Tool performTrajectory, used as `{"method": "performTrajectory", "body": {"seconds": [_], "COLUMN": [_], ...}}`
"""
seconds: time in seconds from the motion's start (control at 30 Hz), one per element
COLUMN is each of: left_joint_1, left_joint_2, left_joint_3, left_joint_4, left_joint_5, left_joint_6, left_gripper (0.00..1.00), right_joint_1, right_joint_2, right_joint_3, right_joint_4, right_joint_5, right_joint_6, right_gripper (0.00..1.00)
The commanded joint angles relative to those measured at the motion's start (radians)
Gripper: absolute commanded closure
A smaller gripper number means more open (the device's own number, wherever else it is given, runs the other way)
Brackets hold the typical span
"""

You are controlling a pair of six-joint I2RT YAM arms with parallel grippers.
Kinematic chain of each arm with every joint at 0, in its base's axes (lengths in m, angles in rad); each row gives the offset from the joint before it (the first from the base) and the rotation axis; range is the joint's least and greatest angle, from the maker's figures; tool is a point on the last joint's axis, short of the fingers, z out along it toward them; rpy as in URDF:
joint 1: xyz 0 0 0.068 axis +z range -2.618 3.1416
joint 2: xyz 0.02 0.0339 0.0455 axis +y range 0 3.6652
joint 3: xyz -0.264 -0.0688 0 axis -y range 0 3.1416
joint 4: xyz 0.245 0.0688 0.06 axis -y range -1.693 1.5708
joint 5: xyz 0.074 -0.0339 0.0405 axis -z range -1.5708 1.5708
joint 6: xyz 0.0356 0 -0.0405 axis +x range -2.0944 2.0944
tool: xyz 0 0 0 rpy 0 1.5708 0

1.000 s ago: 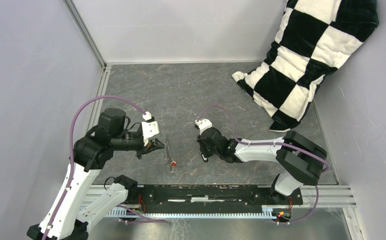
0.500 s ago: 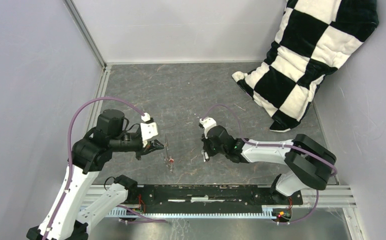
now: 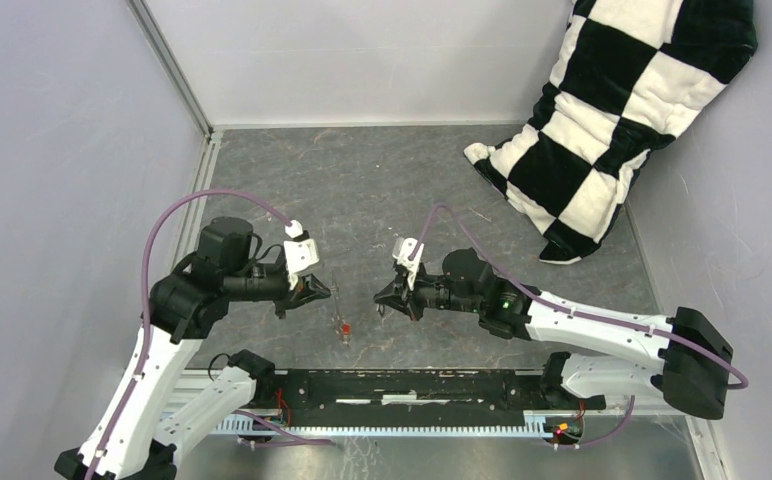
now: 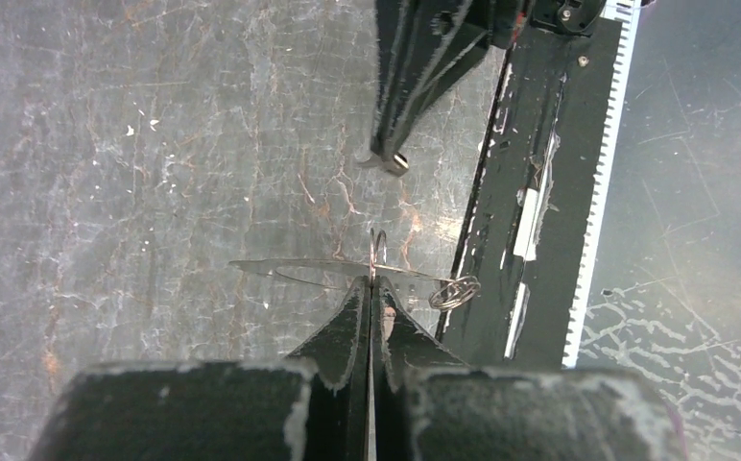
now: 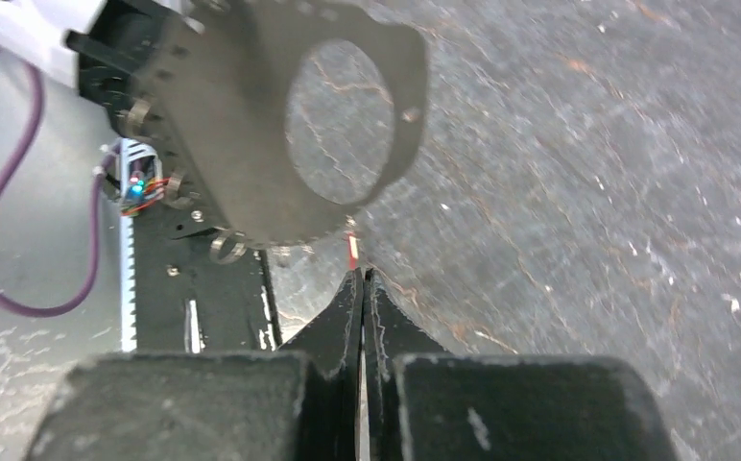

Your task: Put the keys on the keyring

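Observation:
My left gripper [image 3: 320, 291] [image 4: 370, 280] is shut on the rim of the keyring [image 3: 336, 300] [image 4: 290, 267], holding it on edge above the table. From the right wrist the keyring [image 5: 251, 144] shows as a grey oval plate with a big hole and a jagged lower edge. The red key [image 3: 345, 327] [image 5: 351, 252] sits at that jagged edge; I cannot tell if it is attached. My right gripper [image 3: 380, 300] [image 5: 360, 273] is shut and points at the ring from the right. A tiny black key with a pale spot [image 4: 393, 162] shows at its tips.
A black-and-white checkered pillow [image 3: 612, 120] leans in the back right corner. The black mounting rail [image 3: 412, 385] [image 4: 539, 192] runs along the near edge, just in front of the ring. Grey walls enclose the left, back and right sides.
The right gripper closed near the table, then lifted and swung left, now level and pointing at the keyring. The left gripper and ring barely moved.

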Motion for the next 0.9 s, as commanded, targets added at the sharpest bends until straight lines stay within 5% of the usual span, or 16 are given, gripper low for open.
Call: {"method": "performTrajectory", "body": {"seconds": [0.0, 0.47, 0.87], "left_joint_1": [0.001, 0.001, 0.001], "left_joint_2": [-0.002, 0.007, 0.004], "left_joint_3": [-0.008, -0.014, -0.004], "left_joint_4": [0.063, 0.089, 0.087], "left_joint_5": [-0.004, -0.003, -0.012], "left_joint_6": [-0.091, -0.177, -0.146], "left_gripper": [0.98, 0.98, 0.98], "right_joint_1": [0.044, 0.103, 0.103], "right_joint_2": [-0.003, 0.020, -0.031], "right_joint_3": [0.103, 0.230, 0.151], "right_joint_4": [-0.028, 0.040, 0.022], "right_joint_5": [-0.074, -0.112, -0.096], "right_joint_6": [-0.073, -0.034, -0.035], "right_gripper": [1.00, 1.00, 1.00]}}
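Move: The keyring, pinched in the left fingertips about 1 cm to the right of that hand's point, lies some 8 cm left of the right hand, 2 cm back and about 7 cm above it. The metal plate hangs from that ring, its middle roughly 7 cm left of the right hand, 2 cm back and 2 cm above. The red tag dangles lower, about 7 cm left, 1 cm back and 8 cm below the right hand. The black-tagged key, still pinched in the right fingers, is carried up some 8 cm, back about 4 and left about 3 towards the keyring, slowing to a near hover at the end. On the way the right wrist swings about 10 degrees counter-clockwise and its fingertips lift nearer level. The left hand keeps its pinch on the ring almost in place, turning some 5 degrees. ##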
